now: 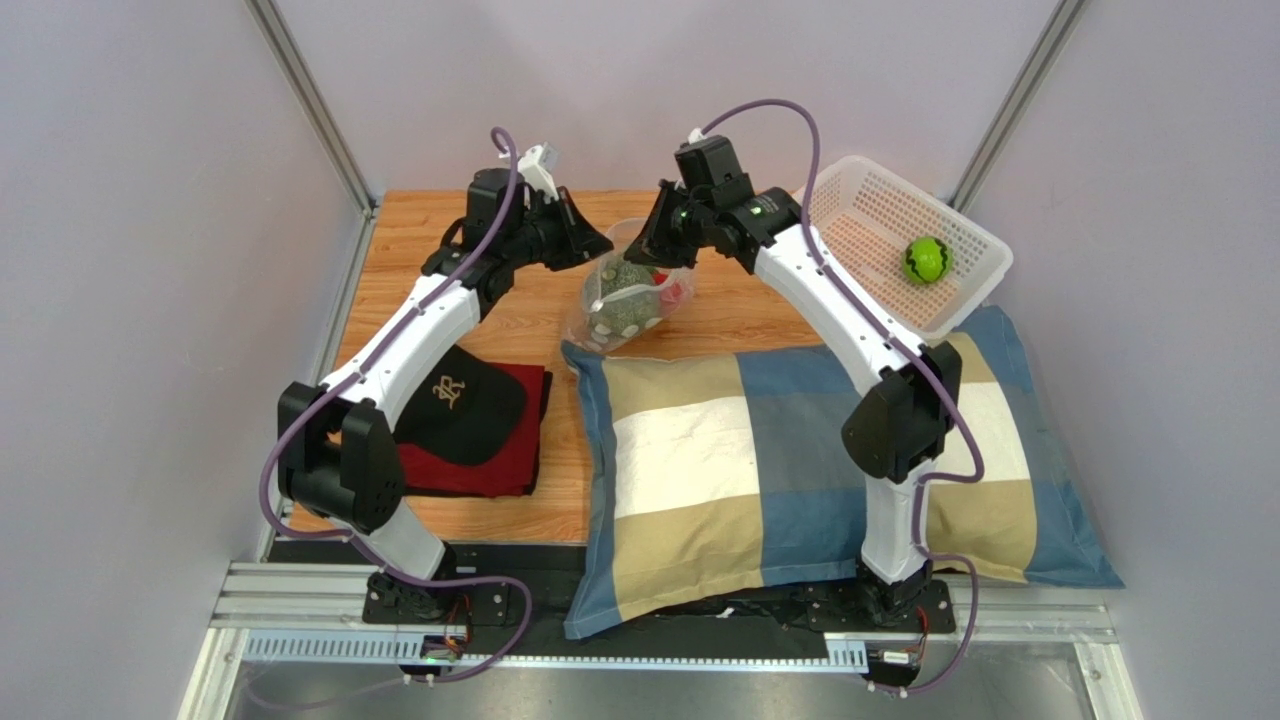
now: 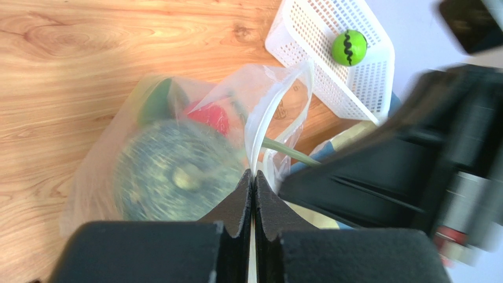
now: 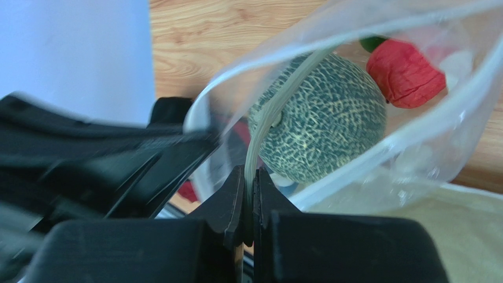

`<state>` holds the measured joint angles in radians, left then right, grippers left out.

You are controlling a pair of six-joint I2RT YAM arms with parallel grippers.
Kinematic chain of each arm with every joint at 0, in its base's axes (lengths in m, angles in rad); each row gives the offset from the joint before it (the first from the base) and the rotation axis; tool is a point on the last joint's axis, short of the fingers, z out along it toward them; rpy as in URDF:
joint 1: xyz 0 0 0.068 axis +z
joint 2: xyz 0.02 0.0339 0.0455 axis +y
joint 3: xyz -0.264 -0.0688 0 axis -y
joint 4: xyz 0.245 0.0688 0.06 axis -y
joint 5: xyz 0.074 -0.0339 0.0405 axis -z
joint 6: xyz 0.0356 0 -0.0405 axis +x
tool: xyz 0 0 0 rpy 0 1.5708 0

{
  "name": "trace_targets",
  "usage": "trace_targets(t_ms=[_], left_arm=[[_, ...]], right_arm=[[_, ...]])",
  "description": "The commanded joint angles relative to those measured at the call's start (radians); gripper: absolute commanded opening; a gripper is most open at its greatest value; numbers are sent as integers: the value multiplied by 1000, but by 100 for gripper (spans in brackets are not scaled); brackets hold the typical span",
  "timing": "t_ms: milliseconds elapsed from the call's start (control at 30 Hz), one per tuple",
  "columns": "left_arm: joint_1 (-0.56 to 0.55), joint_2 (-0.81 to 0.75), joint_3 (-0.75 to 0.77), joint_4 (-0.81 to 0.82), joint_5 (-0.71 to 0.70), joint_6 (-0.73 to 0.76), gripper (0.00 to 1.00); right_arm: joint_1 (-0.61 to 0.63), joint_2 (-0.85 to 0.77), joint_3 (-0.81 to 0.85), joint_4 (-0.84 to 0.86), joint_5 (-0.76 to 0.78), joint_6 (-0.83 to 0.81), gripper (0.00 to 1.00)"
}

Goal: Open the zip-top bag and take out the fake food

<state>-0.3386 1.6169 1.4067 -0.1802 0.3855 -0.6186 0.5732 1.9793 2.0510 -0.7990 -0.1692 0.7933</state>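
The clear zip-top bag (image 1: 628, 296) lies on the wooden table between both arms, its mouth pulled apart. My left gripper (image 1: 591, 249) is shut on one lip of the bag (image 2: 260, 127), pinching the white zip strip at its fingertips (image 2: 252, 174). My right gripper (image 1: 651, 251) is shut on the melon's stem (image 3: 250, 171). Inside the bag I see fake food: a grey-green netted melon (image 3: 322, 127) and a red fruit (image 3: 405, 73), with a green piece (image 2: 156, 104) beside them. A bright green ball (image 1: 926, 261) lies in the white basket.
The white perforated basket (image 1: 864, 188) stands at an angle at the back right, on the wooden table behind a checked pillow (image 1: 781, 450) that covers the front right of the table. A black cap (image 1: 458, 402) lies on a red cloth (image 1: 489, 468) at the left.
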Motion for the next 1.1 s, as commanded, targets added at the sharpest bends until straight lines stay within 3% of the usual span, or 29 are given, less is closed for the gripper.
trace_targets(t_ms=[0, 167, 333, 633, 1067], left_arm=[[3, -61, -3, 36, -49, -29, 0], [3, -64, -5, 16, -60, -35, 0], [3, -74, -17, -4, -85, -27, 0], [24, -91, -32, -8, -96, -21, 0], [41, -114, 12, -48, -86, 48, 0]], right_arm=[[20, -118, 28, 26, -82, -2, 0], [37, -168, 35, 38, -46, -72, 0], [33, -166, 175, 44, 22, -135, 0], [-13, -197, 313, 37, 105, -126, 0], [-409, -185, 170, 145, 163, -177, 0]])
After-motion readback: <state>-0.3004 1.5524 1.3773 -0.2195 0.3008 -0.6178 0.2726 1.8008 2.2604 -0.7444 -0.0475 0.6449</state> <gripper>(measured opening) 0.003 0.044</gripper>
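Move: The right fingers already pinch the stem of the netted melon, its middle about 10 cm below them and still inside the bag. The white basket it goes to lies some 19 cm ahead, 40 cm to the right and 20 cm below; the green ball in it is about 18 cm ahead and 45 cm right. The red food is about 5 cm ahead, 6 cm right, 15 cm down. From the left hand, the basket is 18 cm ahead, 43 cm right, 22 cm below. Straight up at first, easing back a little, the right hand lifts the melon by its stem nearly 20 cm, out through the bag's mouth, then swings right and forward towards the basket, fingers tipping up some 30 degrees and turning clockwise late. The left hand keeps its pinch on the bag's rim and drifts slightly left. ##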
